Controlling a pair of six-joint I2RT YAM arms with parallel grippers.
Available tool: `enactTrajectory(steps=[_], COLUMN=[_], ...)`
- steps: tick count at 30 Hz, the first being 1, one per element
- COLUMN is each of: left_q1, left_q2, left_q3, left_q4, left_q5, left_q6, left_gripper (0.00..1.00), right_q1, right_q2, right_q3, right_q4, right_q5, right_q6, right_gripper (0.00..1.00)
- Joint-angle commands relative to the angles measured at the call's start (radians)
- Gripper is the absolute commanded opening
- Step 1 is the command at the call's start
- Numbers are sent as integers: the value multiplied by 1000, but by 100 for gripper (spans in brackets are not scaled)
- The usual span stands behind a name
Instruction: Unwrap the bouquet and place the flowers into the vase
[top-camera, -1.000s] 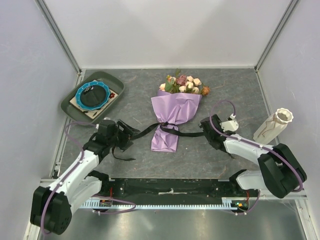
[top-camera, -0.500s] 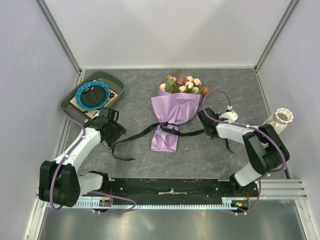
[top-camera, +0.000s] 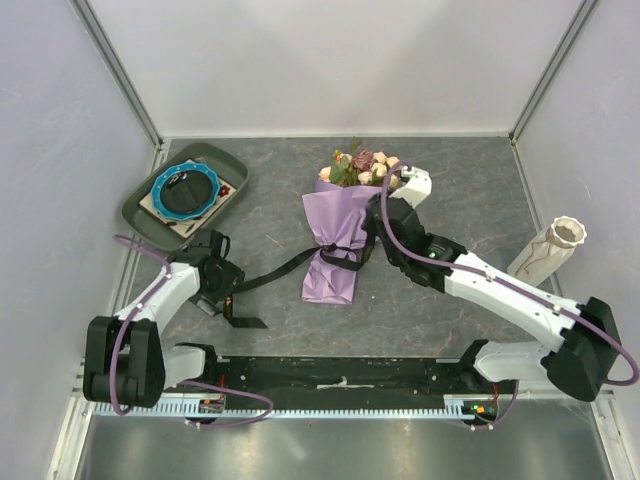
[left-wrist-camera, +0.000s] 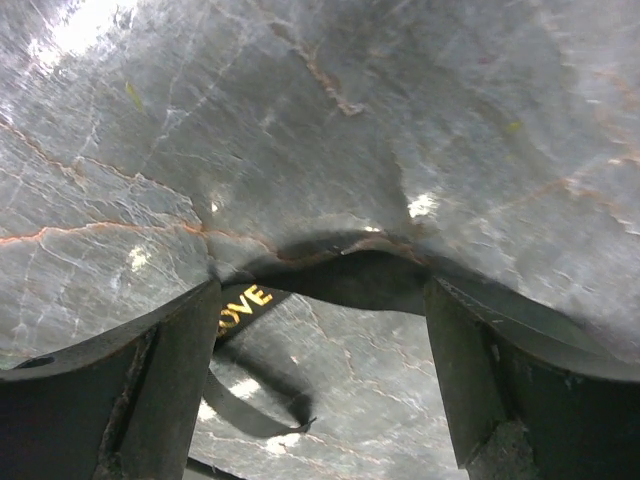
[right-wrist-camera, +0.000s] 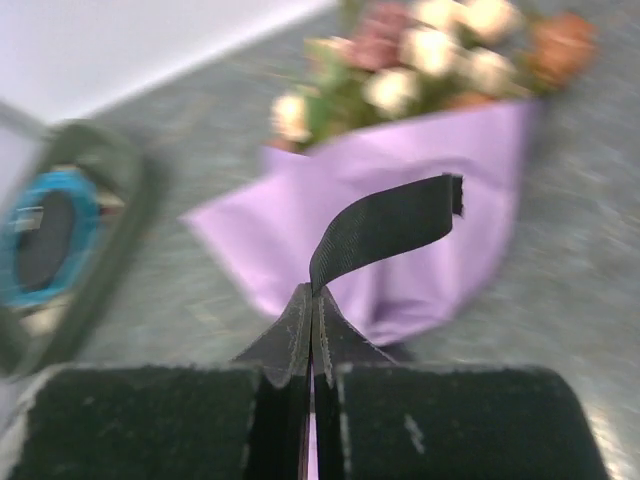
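The bouquet (top-camera: 350, 225) lies mid-table in lilac paper, its flowers (top-camera: 365, 165) pointing to the back and a black ribbon (top-camera: 338, 250) tied round its waist. My right gripper (top-camera: 368, 238) hangs just right of the knot. In the right wrist view it (right-wrist-camera: 312, 298) is shut on the ribbon's right tail (right-wrist-camera: 385, 228), which curls up from the fingertips. My left gripper (top-camera: 228, 286) stands open low over the left tail. In the left wrist view that tail (left-wrist-camera: 340, 272) crosses between the wide-apart fingers (left-wrist-camera: 160, 380). The cream vase (top-camera: 546, 250) stands upright near the right wall.
A dark green tray (top-camera: 139, 204) holding a blue-rimmed ring (top-camera: 185, 190) sits at the back left. A loose end of ribbon (top-camera: 245, 321) lies on the grey table in front of the left gripper. Walls close in the table on both sides and at the back.
My right gripper shut on the ribbon's right tail and swung left and up beside the bouquet. My left gripper, still open, drew slightly toward the near edge.
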Motion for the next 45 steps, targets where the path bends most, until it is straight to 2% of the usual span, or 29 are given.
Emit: enactTrajectory(steps=[1, 3, 4, 7, 9, 10, 13, 16, 19, 22, 26, 30, 33, 37, 39, 41, 45], left_q1=[5, 5, 5, 5, 5, 5, 3, 3, 0, -9, -20, -107, -167, -283, -352, -379, -403], left_q2=[47, 61, 63, 50, 35, 29, -43, -185, -293, -312, -219, -152, -88, 38, 82, 139, 185], left_q3=[-59, -81, -88, -107, -101, -96, -56, -6, 64, 182, 324, 440, 520, 660, 726, 760, 813], left_q4=[92, 129, 143, 191, 211, 212, 229, 321, 436, 456, 465, 491, 528, 556, 556, 556, 544], left_q5=[14, 27, 35, 47, 37, 34, 52, 145, 332, 363, 526, 532, 537, 625, 644, 670, 737], left_q6=[12, 12, 22, 39, 58, 77, 139, 217, 271, 288, 305, 322, 311, 314, 308, 300, 268], left_gripper=[85, 77, 54, 24, 13, 2, 2, 2, 2, 2, 2, 2, 2, 2, 2, 2, 2], right_q1=[53, 73, 78, 81, 81, 79, 81, 81, 79, 81, 79, 79, 81, 96, 120, 179, 210], right_q2=[-38, -51, -55, -77, -101, -110, -144, -155, -158, -176, -219, -270, -294, -227, -184, -105, 15], right_q3=[96, 99, 103, 109, 110, 110, 119, 154, 172, 168, 146, 93, 38, -9, -21, -9, -1], right_q4=[125, 164, 201, 267, 327, 345, 388, 350, 326, 290, 188, 123, 138, 240, 307, 316, 345], right_q5=[-176, -258, -286, -401, -461, -510, -561, -584, -696, -776, -812, -906, -1066, -1209, -1214, -1193, -1083], right_q6=[-130, -127, -126, -110, -110, -116, -139, -184, -267, -345, -437, -498, -497, -408, -394, -426, -443], right_gripper=[0, 0, 0, 0, 0, 0, 0, 0, 0, 0, 0, 0, 0, 0, 0, 0, 0])
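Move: The left hand, open and pointing down, has the ribbon's left tail almost straight beneath, about 2 cm down; the knot lies some 9 cm farther out and 25 cm to its right, the wrapper's foot level with it and 25 cm right, and the green tray 22 cm ahead, 9 cm left. The right hand still holds the other tail, with the knot about 4 cm back, 9 cm left and 18 cm below, and the flowers some 17 cm ahead. The left hand dips about 1.5 cm, shuts its fingers on the ribbon tail by the table, then sweeps it up some 34 cm, forward and about 26 cm right over the bouquet, its wrist swinging up from pointing down and turning clockwise. Meanwhile the right hand, keeping its pinch on the other tail, rises some 17 cm while moving left and back, then continues back and left, about 18 and 17 cm in all, as it sinks part-way and turns some 80 degrees counter-clockwise, ending nearer the base than the left hand. ##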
